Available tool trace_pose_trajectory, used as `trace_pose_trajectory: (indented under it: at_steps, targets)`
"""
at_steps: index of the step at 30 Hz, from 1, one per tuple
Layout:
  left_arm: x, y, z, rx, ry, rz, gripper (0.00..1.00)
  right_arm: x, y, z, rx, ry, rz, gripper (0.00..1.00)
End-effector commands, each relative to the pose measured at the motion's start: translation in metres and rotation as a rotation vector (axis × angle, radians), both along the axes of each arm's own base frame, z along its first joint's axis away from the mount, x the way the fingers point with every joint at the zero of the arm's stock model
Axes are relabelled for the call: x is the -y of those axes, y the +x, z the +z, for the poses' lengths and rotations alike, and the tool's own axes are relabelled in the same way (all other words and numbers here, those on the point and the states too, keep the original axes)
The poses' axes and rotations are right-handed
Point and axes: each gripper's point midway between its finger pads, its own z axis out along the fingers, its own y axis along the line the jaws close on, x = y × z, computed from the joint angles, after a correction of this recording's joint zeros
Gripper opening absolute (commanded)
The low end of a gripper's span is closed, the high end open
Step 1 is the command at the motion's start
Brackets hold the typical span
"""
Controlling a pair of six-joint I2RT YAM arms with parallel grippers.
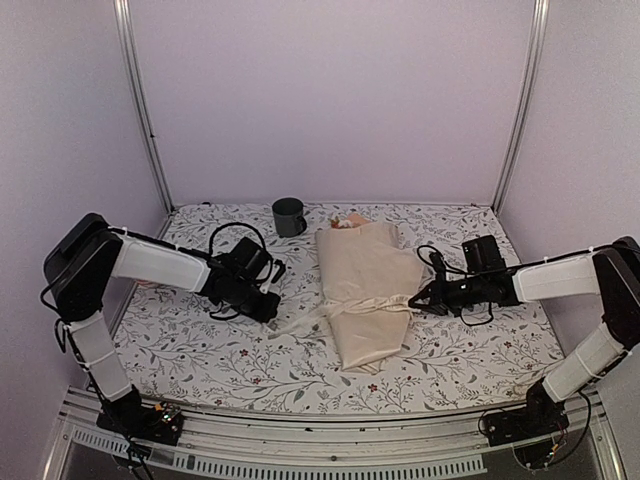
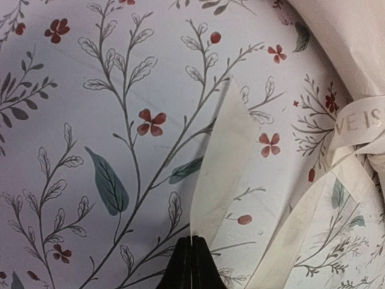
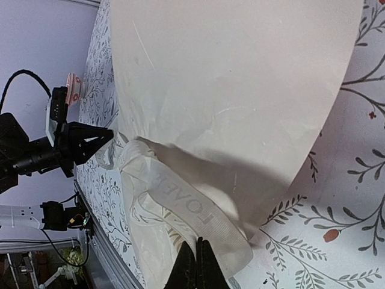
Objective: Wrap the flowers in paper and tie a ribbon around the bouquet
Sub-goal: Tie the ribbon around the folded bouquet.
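Note:
The bouquet (image 1: 365, 290) lies mid-table, a cream paper (image 3: 228, 78) cone with the flowers (image 1: 345, 222) peeking out at its far end. The cream-white ribbon (image 1: 370, 303) crosses the cone's narrow part and trails left over the cloth. My left gripper (image 2: 192, 241) is shut on one ribbon (image 2: 219, 162) tail, left of the bundle, low over the cloth. A second strand (image 2: 301, 229) runs beside it. My right gripper (image 3: 198, 244) is shut on the lettered ribbon (image 3: 198, 211) at the bundle's right edge. The stems are hidden inside the paper.
A dark mug (image 1: 289, 216) stands at the back, just left of the flower end. A floral cloth (image 1: 200, 350) covers the table. Metal posts (image 1: 140, 100) and lilac walls close in the back and sides.

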Motion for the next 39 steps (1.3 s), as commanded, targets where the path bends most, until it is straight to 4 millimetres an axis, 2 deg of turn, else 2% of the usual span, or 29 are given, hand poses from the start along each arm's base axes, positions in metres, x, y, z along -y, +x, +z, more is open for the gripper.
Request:
trace_pose_trajectory:
  at_steps: [1, 6, 8, 11, 13, 17, 19, 27, 39]
  targets:
    - [-0.009, -0.011, -0.027, -0.068, 0.046, -0.004, 0.0, -0.002, 0.017, 0.009, 0.043, -0.017, 0.003, 0.0]
    - [0.005, 0.046, 0.011, 0.131, 0.05, 0.008, 0.0, -0.004, 0.042, 0.024, 0.101, -0.021, 0.005, 0.0]
    - [0.015, 0.071, 0.031, 0.217, 0.039, 0.004, 0.0, -0.003, 0.052, 0.026, 0.107, -0.018, 0.005, 0.0]
    - [0.019, 0.1, 0.054, 0.308, 0.028, 0.044, 0.0, -0.007, 0.06, 0.029, 0.114, -0.006, 0.027, 0.0]
    - [0.015, 0.116, 0.067, 0.367, 0.026, 0.087, 0.0, -0.009, 0.062, 0.029, 0.111, 0.004, 0.041, 0.0]
    - [-0.007, 0.139, 0.082, 0.444, 0.036, 0.196, 0.0, -0.013, 0.062, 0.032, 0.107, 0.029, 0.047, 0.0]
    - [-0.012, 0.144, 0.086, 0.465, 0.03, 0.219, 0.0, -0.012, 0.064, 0.034, 0.11, 0.032, 0.04, 0.0]
    - [-0.01, 0.148, 0.092, 0.489, 0.004, 0.223, 0.0, -0.009, 0.083, 0.042, 0.12, 0.042, 0.01, 0.0]
    - [-0.012, 0.148, 0.093, 0.494, 0.02, 0.213, 0.0, -0.01, 0.092, 0.045, 0.119, 0.042, 0.004, 0.0]
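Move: The left gripper already pinches a ribbon tail low over the table. The mug near which it is taken stands about 26 cm ahead and 4 to its right; the ribbon band across the bouquet lies some 14 cm right and 2 ahead, and the flowers about 29 ahead, 16 right. For the right gripper, holding the other tail, the paper's right corner lies roughly 12 cm ahead and 2 right, the band 9 left and 1 ahead, both some 4 below. Keep both ribbon tails pinched. Bring the left gripper about 14 cm forward and 8 up towards the mug, stopping short of it, tipping the fingers some 25 degrees to point farther forward. Meanwhile draw the right gripper forward about 8 cm and up 4 beside the bouquet's right side, with a short pause midway. ##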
